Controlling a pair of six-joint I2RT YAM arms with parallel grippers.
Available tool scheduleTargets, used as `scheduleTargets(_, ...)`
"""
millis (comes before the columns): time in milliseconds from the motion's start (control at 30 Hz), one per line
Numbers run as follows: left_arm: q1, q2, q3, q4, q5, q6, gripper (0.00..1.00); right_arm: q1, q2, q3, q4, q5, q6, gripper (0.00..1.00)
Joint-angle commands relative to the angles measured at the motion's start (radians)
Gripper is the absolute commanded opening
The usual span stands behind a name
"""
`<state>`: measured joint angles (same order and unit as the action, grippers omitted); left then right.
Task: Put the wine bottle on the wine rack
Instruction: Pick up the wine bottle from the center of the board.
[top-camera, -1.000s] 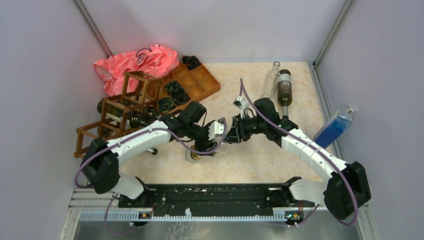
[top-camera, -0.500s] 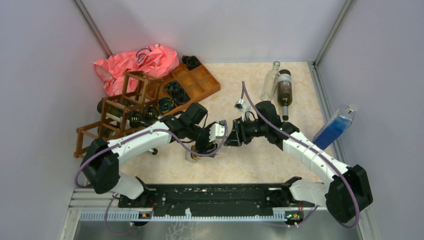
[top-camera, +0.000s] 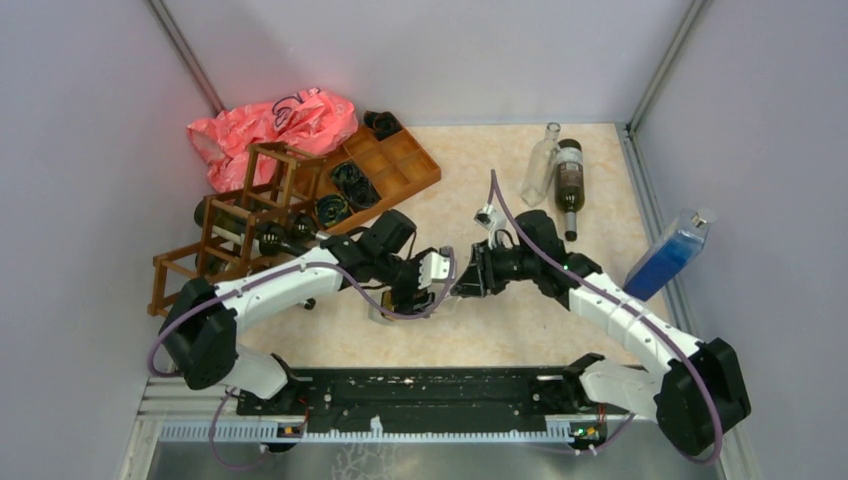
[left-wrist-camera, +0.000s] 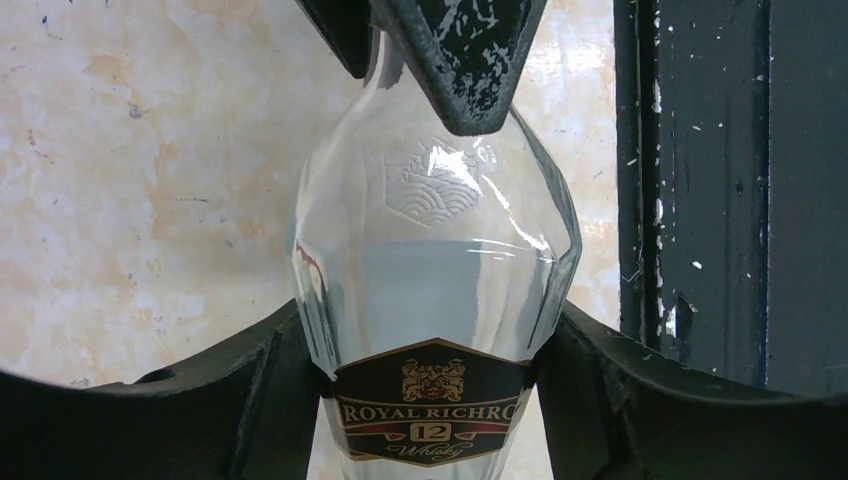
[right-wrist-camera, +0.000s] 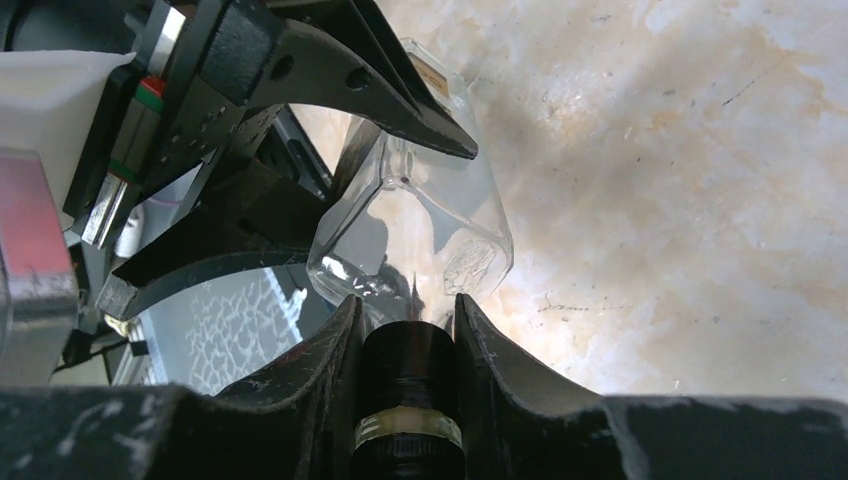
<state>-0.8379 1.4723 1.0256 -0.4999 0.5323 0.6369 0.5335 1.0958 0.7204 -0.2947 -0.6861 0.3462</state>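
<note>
The wine bottle (left-wrist-camera: 435, 250) is clear glass with a dark whisky label and a black cap (right-wrist-camera: 408, 380). It hangs low over the table between both arms, mostly hidden in the top view, where only a bit of the bottle (top-camera: 383, 308) shows. My left gripper (left-wrist-camera: 430, 400) is shut on its labelled body, one finger on each side. My right gripper (right-wrist-camera: 408, 330) is shut on the capped neck. From above, the left gripper (top-camera: 415, 285) and right gripper (top-camera: 462, 283) meet nose to nose. The dark wooden wine rack (top-camera: 240, 225) stands at the left and holds dark bottles.
An orange-brown compartment tray (top-camera: 395, 165) and a pink plastic bag (top-camera: 275, 125) lie behind the rack. A clear bottle (top-camera: 540, 165) and a brown bottle (top-camera: 568, 180) lie at the back right. A blue bottle (top-camera: 668, 255) leans on the right wall.
The right arm has swung lower and nearer, its wrist sliding slightly toward the front edge. The left gripper and the bottle have shifted only a little with it.
</note>
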Motion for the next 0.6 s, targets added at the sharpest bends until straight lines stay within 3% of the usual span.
scheduleTargets(0, 0.0, -0.064, -0.071, 0.196, -0.022, 0.013, 0.71, 0.012, -0.083, -0.06, 0.11, -0.052, 0.132, 0.0)
scheduleTargets(67, 0.0, -0.092, -0.125, 0.257, -0.009, 0.029, 0.95, 0.0, -0.106, -0.093, 0.157, -0.048, 0.181, 0.0)
scheduleTargets(100, -0.001, -0.106, -0.148, 0.278, -0.005, 0.033, 0.98, -0.004, -0.119, -0.109, 0.186, -0.044, 0.205, 0.0)
scheduleTargets(567, 0.0, -0.191, -0.223, 0.298, -0.091, 0.079, 0.99, -0.094, -0.275, -0.28, 0.385, -0.022, 0.363, 0.0)
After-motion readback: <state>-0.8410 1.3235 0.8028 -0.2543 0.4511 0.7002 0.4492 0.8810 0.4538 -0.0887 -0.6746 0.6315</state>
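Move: The wine bottle, a clear square one, is held lengthwise in both hands. Its middle lies about 2 cm to the left of the left hand and 1 cm below it; from the right hand, which grips the neck, it lies some 11 cm left, 3 cm back and 5 cm below. The wine rack stands roughly 37 cm left of the left hand and 14 cm ahead; the wooden tray about 10 cm left, 26 cm ahead and 10 cm down. The bottle's body comes free as the left fingers open wide around it, while the right fingers keep their pinch on the neck. The right hand goes first back and down, then draws off to the right, about 3 cm in all, turning some 10 degrees clockwise with its fingertips tilting up. The left hand rolls roughly as much and slides a centimetre or so left and forward, towards the base end. ##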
